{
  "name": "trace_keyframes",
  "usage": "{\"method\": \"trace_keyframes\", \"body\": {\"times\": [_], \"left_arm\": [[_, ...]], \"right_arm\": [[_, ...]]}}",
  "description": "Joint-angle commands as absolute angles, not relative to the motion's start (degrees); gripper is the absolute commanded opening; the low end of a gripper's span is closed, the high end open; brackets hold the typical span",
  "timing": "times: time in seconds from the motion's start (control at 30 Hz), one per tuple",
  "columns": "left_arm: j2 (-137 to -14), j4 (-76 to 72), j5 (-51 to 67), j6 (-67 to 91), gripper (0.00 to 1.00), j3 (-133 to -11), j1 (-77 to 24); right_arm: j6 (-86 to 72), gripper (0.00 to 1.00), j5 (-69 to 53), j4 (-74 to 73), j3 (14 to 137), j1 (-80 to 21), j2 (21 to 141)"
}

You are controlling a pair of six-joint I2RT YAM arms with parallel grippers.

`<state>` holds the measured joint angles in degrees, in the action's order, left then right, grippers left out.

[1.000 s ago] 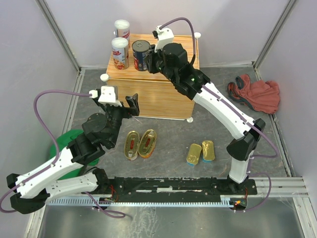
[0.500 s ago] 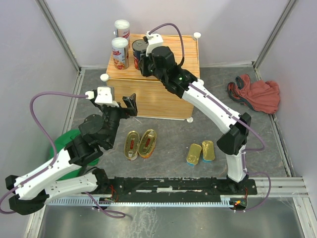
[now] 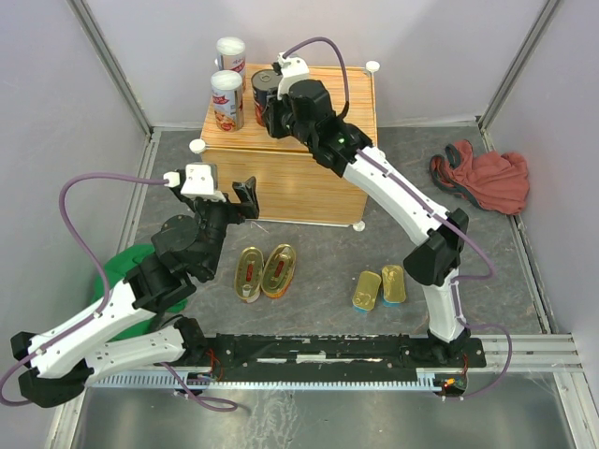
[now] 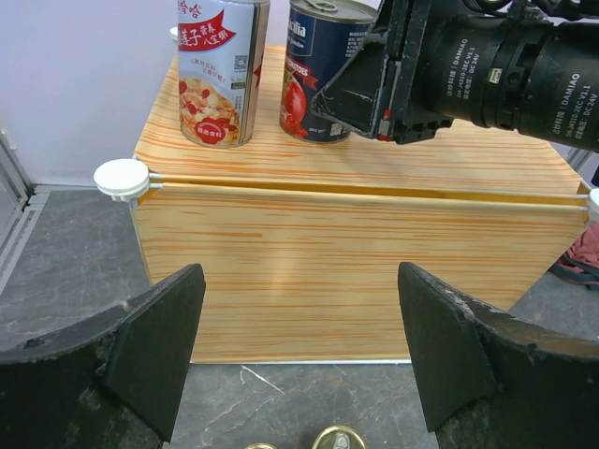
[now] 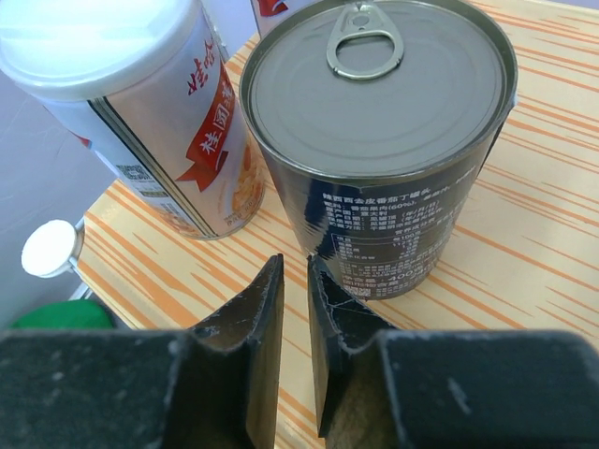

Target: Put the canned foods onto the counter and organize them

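On the wood-grain counter (image 3: 318, 140) stand two tall white-lidded cans (image 3: 226, 98) (image 3: 229, 53) and a dark round tin (image 3: 264, 92). My right gripper (image 3: 279, 110) is low over the counter top, right beside the dark tin (image 5: 384, 140). Its jaws (image 5: 295, 267) are shut to a thin slit, nothing between them, tips against the tin's base. My left gripper (image 4: 298, 281) hangs open in front of the counter's front wall (image 4: 356, 271). Two oval tins (image 3: 264, 271) and two rectangular tins (image 3: 379, 287) lie on the grey floor.
A green cloth (image 3: 124, 268) lies under the left arm and a red cloth (image 3: 482, 178) at the right wall. White ball knobs (image 3: 197, 145) (image 5: 47, 248) stick out at the counter's corners. The oval tins' rims (image 4: 339, 438) show just below the left fingers.
My right gripper has slid left across the counter top up to the dark tin, which shifted slightly back. The left arm has barely moved.
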<state>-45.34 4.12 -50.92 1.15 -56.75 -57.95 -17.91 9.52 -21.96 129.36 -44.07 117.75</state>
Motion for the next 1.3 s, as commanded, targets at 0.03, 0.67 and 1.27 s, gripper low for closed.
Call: {"method": "trace_keyframes", "body": {"times": [0.03, 0.67, 1.27], "left_arm": [[-44.9, 1.7, -50.9, -0.3, 0.9, -56.5, -57.1], [-44.6, 3.0, -50.3, 0.9, 0.9, -56.6, -56.6], [-46.1, 2.7, -48.2, 0.5, 0.9, -57.2, -54.0]], "right_arm": [[-16.8, 0.28, 7.0, -22.3, 128.6, -43.9, 114.8], [-15.0, 0.51, 13.0, -22.5, 123.9, -42.6, 110.3], [-15.8, 0.54, 4.8, -24.4, 135.5, -39.1, 119.0]]}}
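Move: The dark tomato can on the box is just in front of the right hand's nearly shut fingertips, its middle about 5 cm ahead, 1 cm left and 1 cm higher. The nearer white can stands some 9 cm left and 4 cm ahead of this hand, its middle 2 cm above it; the other white can is about 9 cm beyond that one. From the left hand the dark can lies roughly 19 cm ahead and 6 cm right, near its height. The right fingertips come away from the dark can's near side, dipping about 3 cm and drawing back slightly as they open partway. The hand then swings right, about 5 cm in all, and goes forward and up some 4 cm round the can's right flank, finally edging left so that the left finger comes up against the can's right near side. ##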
